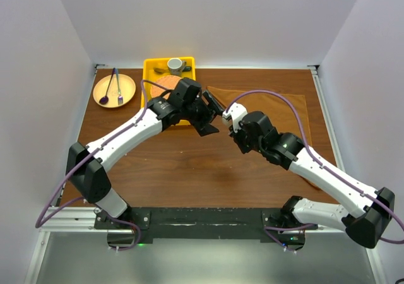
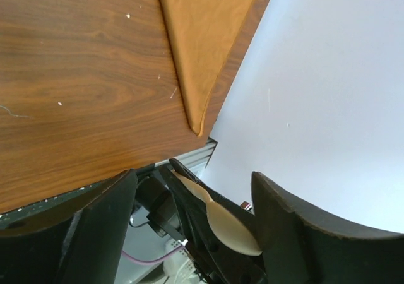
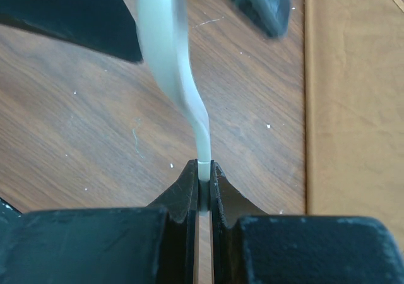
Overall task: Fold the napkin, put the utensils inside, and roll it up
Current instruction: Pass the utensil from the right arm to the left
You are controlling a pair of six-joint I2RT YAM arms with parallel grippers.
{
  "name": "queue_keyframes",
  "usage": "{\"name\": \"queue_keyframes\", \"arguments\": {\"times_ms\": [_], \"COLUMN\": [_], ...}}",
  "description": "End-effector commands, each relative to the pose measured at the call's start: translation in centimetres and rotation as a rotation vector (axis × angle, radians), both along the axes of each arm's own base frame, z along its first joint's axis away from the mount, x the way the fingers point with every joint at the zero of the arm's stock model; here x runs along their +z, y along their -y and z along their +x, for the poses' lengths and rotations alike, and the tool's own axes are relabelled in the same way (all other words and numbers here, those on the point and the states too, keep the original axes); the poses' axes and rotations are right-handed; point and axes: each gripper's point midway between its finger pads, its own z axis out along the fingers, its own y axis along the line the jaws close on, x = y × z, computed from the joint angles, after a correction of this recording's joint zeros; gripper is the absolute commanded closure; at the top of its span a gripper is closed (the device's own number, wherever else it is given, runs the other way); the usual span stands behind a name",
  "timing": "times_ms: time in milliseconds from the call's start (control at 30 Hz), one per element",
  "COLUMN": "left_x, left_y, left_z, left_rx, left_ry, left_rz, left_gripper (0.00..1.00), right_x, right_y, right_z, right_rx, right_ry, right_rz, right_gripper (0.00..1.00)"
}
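The rust-brown napkin (image 1: 271, 104) lies flat on the table's right half; its edge also shows in the right wrist view (image 3: 353, 107) and the left wrist view (image 2: 205, 31). My right gripper (image 3: 203, 170) is shut on the thin handle of the pale cream spoon (image 3: 170, 50), holding it above the wood. The spoon's bowl (image 2: 230, 227) reaches between the wide-apart fingers of my left gripper (image 2: 191, 189), its tip right against the right-hand finger (image 2: 297, 227). Both grippers meet over the table's middle, the left (image 1: 211, 115) beside the right (image 1: 222, 109).
A yellow tray (image 1: 151, 66) at the back holds a cup (image 1: 175, 64) and a round orange woven mat (image 1: 167, 84). A wooden plate (image 1: 114, 89) at the back left carries a purple spoon and a dark fork. White walls close in the table.
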Motion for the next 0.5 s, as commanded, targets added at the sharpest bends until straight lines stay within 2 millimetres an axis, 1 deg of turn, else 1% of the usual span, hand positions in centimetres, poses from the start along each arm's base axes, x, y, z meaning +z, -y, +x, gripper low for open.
{"name": "queue_keyframes", "arguments": {"times_ms": [0,33,100,133,167,200,233,267,300,333,367,400,433,467], "left_x": [2.5,2.5,2.5,2.6,2.6,2.6,2.7,2.6,2.9,2.9,2.7,3.3,3.0,3.4], "left_y": [2.0,2.2,2.6,2.7,2.9,3.0,2.7,2.6,2.4,1.8,1.5,1.4,0.6,0.3], "left_z": [-0.7,-0.9,-1.1,-1.2,-1.0,-1.2,-1.0,-0.8,-0.6,0.1,0.5,0.3,0.6,0.9], "left_rx": [-0.035,-0.042,-0.066,-0.077,-0.098,-0.121,-0.131,-0.173,-0.199,-0.217,-0.29,-0.347,-0.369,-0.427], "left_ry": [0.0,-0.004,-0.008,-0.004,0.02,0.023,0.035,0.096,0.139,0.176,0.265,0.304,0.322,0.405], "left_rz": [-0.088,-0.095,-0.111,-0.118,-0.121,-0.123,-0.122,-0.106,-0.1,-0.088,-0.062,-0.073,-0.043,-0.007], "left_gripper": [0.3,0.43,0.64,0.87,0.95,1.0,1.0,1.0,1.0,1.0,1.0,1.0,1.0,1.0], "right_x": [1.0,1.0,1.3,1.3,1.1,1.2,1.2,0.7,0.8,0.6,0.3,0.3,0.2,0.2], "right_y": [0.5,0.6,0.5,0.6,0.8,0.8,0.6,0.7,0.1,-0.8,-1.1,-1.7,-2.6,-3.1], "right_z": [0.6,0.6,0.7,0.7,0.6,0.7,0.5,-0.1,-0.5,-1.5,-2.2,-2.7,-3.6,-3.9], "right_rx": [-0.017,-0.021,-0.023,-0.025,-0.026,-0.035,-0.03,-0.012,0.003,0.052,0.081,0.112,0.167,0.184], "right_ry": [0.05,0.052,0.054,0.051,0.038,0.031,0.017,-0.025,-0.059,-0.11,-0.146,-0.172,-0.215,-0.23], "right_rz": [-0.018,-0.02,-0.022,-0.025,-0.042,-0.047,-0.046,-0.06,-0.04,-0.012,-0.003,0.015,0.053,0.077], "right_gripper": [1.0,1.0,1.0,1.0,1.0,0.99,0.92,0.81,0.57,0.44,0.35,0.29,0.22,0.21]}}
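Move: The wooden spoon is upheld by its handle in the right fingers, its middle about 2 cm ahead, 3 cm left and 3 cm above that hand. From the open left hand, the spoon's middle is roughly 2 cm back, 2 cm right and 2 cm below, the bowl already between its fingers. The folded napkin lies level with the left hand, about 21 cm right; the yellow tray some 10 cm ahead and 16 cm left, both roughly 20 cm below. The left hand eases about 1 cm right, pinching the spoon's bowl; the right fingers then open around its handle. ##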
